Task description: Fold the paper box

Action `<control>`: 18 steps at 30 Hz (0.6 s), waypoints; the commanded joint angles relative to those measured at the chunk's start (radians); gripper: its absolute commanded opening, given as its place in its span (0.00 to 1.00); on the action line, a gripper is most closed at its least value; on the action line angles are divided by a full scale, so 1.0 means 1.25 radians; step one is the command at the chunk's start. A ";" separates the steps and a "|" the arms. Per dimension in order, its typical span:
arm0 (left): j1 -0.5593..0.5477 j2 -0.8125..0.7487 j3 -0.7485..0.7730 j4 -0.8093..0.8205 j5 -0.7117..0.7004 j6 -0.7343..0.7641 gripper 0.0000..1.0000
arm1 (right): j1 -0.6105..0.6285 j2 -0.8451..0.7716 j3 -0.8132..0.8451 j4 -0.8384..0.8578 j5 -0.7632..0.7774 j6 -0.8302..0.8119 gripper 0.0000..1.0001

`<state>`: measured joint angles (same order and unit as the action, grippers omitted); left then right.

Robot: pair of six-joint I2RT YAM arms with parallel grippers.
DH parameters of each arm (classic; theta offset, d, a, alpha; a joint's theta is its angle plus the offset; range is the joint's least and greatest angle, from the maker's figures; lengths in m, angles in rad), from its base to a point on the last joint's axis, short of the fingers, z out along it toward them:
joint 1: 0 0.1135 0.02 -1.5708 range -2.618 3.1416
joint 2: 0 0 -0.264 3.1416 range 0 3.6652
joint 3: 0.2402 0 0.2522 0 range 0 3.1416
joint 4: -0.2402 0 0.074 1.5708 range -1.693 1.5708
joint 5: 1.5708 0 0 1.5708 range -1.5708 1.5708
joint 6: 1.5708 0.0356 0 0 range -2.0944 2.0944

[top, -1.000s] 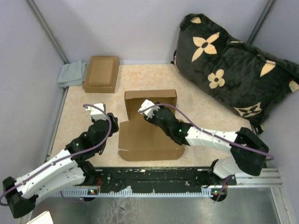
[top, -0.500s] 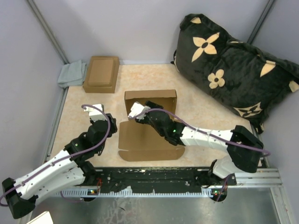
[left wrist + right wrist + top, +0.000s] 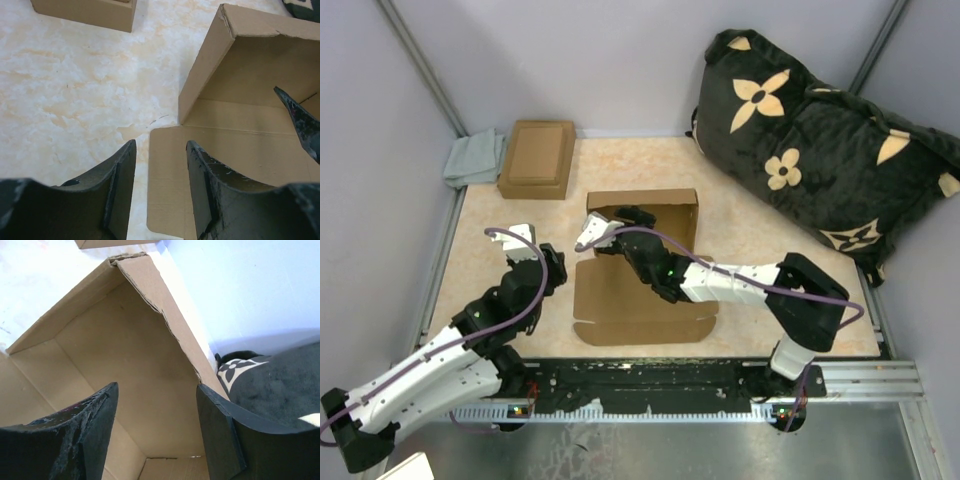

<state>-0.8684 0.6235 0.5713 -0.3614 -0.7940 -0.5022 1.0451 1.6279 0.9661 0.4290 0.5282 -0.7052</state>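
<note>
The paper box (image 3: 642, 290) lies at the table's middle, its near panel flat and its far walls (image 3: 650, 203) standing. My right gripper (image 3: 617, 218) reaches inside by the left wall; in the right wrist view it (image 3: 156, 387) is open, facing the inner corner of the paper box (image 3: 115, 340) with nothing between the fingers. My left gripper (image 3: 556, 276) hovers at the flat panel's left edge. Seen from the left wrist it (image 3: 160, 145) is open and empty, straddling that edge of the paper box (image 3: 235, 145). One right fingertip (image 3: 300, 125) shows there.
A smaller brown box with a stepped lid (image 3: 536, 158) sits at the back left, a grey cloth (image 3: 475, 158) beside it. A black flower-print pillow (image 3: 820, 150) fills the back right. Grey walls close the table's sides and back.
My right gripper has swung left across the box toward its left wall, and its jaws have spread wider. The left arm has barely shifted.
</note>
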 commanded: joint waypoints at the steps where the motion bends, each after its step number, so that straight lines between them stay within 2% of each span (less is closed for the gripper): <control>1: -0.002 -0.005 -0.007 -0.006 -0.016 -0.012 0.51 | -0.022 0.052 0.076 0.047 0.033 -0.028 0.61; 2: -0.002 -0.007 -0.008 -0.008 -0.018 -0.014 0.51 | -0.026 0.058 0.085 0.043 0.037 -0.020 0.55; 4: -0.002 -0.008 -0.010 -0.009 -0.020 -0.016 0.51 | -0.033 0.058 0.095 0.041 0.045 -0.004 0.37; 7: -0.002 -0.007 -0.013 -0.006 -0.021 -0.016 0.52 | -0.057 0.051 0.116 0.005 0.027 0.041 0.24; 18: -0.002 0.004 -0.014 -0.003 -0.024 -0.016 0.52 | -0.215 0.067 0.284 -0.295 -0.032 0.335 0.06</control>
<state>-0.8684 0.6273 0.5583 -0.3679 -0.8082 -0.5194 0.8322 1.7065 1.2060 0.2173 0.5121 -0.4694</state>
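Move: The right hand is inside the half-folded box, fingers pointing forward-left. The middle of the back wall lies about 5 cm ahead, 3 cm to its right and 4 cm lower. The left side wall is some 7 cm left and 1 cm ahead, the right side wall 14 cm right and 1 cm ahead. The flat front panel lies about 12 cm back, 4 cm right and 12 cm lower. From the idle left hand the back wall is roughly 14 cm ahead and 17 cm right. Forward into the inside of the back wall goes the right hand, about 8 cm and speeding up, soon veering some 5 cm to the right and rising a little late on. The wrist swings clockwise by about 15 degrees and rolls its left side up while the fingers close from two thirds open to nearly shut, the closed tips coming up against the wall under its folded rim to push it outward. ##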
